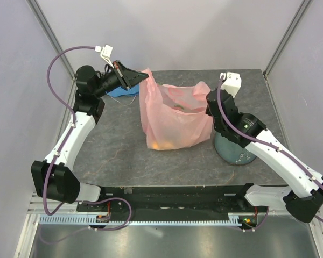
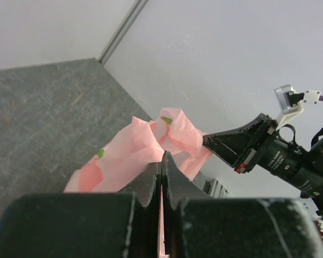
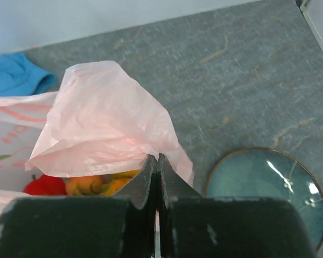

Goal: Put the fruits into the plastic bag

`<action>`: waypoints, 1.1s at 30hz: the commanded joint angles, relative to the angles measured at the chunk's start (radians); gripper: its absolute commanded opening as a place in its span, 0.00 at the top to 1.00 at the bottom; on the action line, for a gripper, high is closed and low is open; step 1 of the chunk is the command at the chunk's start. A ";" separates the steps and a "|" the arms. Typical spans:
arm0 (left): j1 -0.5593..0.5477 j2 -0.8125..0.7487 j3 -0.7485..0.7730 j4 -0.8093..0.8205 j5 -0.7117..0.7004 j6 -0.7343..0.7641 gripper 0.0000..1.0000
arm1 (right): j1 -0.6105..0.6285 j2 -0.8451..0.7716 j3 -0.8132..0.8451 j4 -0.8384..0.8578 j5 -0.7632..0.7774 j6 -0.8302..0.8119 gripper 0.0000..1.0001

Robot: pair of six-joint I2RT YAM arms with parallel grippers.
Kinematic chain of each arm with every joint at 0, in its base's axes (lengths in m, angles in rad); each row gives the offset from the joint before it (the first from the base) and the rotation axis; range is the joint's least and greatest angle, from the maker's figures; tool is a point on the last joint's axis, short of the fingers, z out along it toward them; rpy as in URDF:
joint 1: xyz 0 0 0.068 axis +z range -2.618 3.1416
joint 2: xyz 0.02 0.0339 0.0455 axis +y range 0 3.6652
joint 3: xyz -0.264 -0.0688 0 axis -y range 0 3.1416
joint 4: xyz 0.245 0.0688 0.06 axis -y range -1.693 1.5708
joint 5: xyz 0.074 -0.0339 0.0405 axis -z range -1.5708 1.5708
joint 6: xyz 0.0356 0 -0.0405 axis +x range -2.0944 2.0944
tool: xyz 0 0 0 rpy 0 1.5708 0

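The pink plastic bag [image 1: 172,115] hangs stretched between both grippers in the middle of the table. My left gripper [image 1: 146,76] is shut on the bag's left handle, and thin pink plastic shows between its jaws [image 2: 162,157]. My right gripper [image 1: 208,100] is shut on the right handle [image 3: 157,157]. Fruits lie inside the bag: a shiny red one [image 3: 43,185] and an orange-yellow one [image 3: 97,185] show through the mouth in the right wrist view. An orange glow [image 1: 164,144] shows through the bag's bottom. The right gripper's black fingers [image 2: 234,142] appear in the left wrist view, at the bag's far edge.
A dark teal round plate [image 1: 234,153] lies on the table under the right arm, right of the bag [image 3: 269,188]. A blue cloth [image 1: 121,91] sits behind the left gripper [image 3: 16,75]. Grey walls close in the table at the back and sides.
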State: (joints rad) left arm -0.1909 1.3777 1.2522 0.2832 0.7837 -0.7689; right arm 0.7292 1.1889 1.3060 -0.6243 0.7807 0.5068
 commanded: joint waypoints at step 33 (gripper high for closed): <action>0.024 -0.164 -0.017 -0.268 -0.385 0.243 0.02 | -0.281 0.024 0.133 0.150 -0.333 -0.097 0.10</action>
State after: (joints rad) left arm -0.1802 1.2461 1.2190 0.0811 0.5533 -0.5968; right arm 0.5907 1.2114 1.3556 -0.5087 0.6029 0.4145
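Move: Each of my hands still pinches a top corner of the plastic bag, with the fruits already inside. From my left hand the bag's middle hangs about 11 cm right, 5 cm back and 26 cm below; the blue hat is some 20 cm ahead, 13 cm left and 38 cm below it. From my right hand the bag's middle is about 10 cm left, roughly level fore and aft, 18 cm below; the empty plate lies 17 cm right, 3 cm back, 30 cm down. After a slight lift I ease both hands down, my left sinking about 3 cm, my right going a little forward and left first, and spread both sets of fingers wide to let go of the bag's corners. My left hand then draws off left, turning some 15 degrees counter-clockwise; my right rises about 3 cm and starts forward and right. ##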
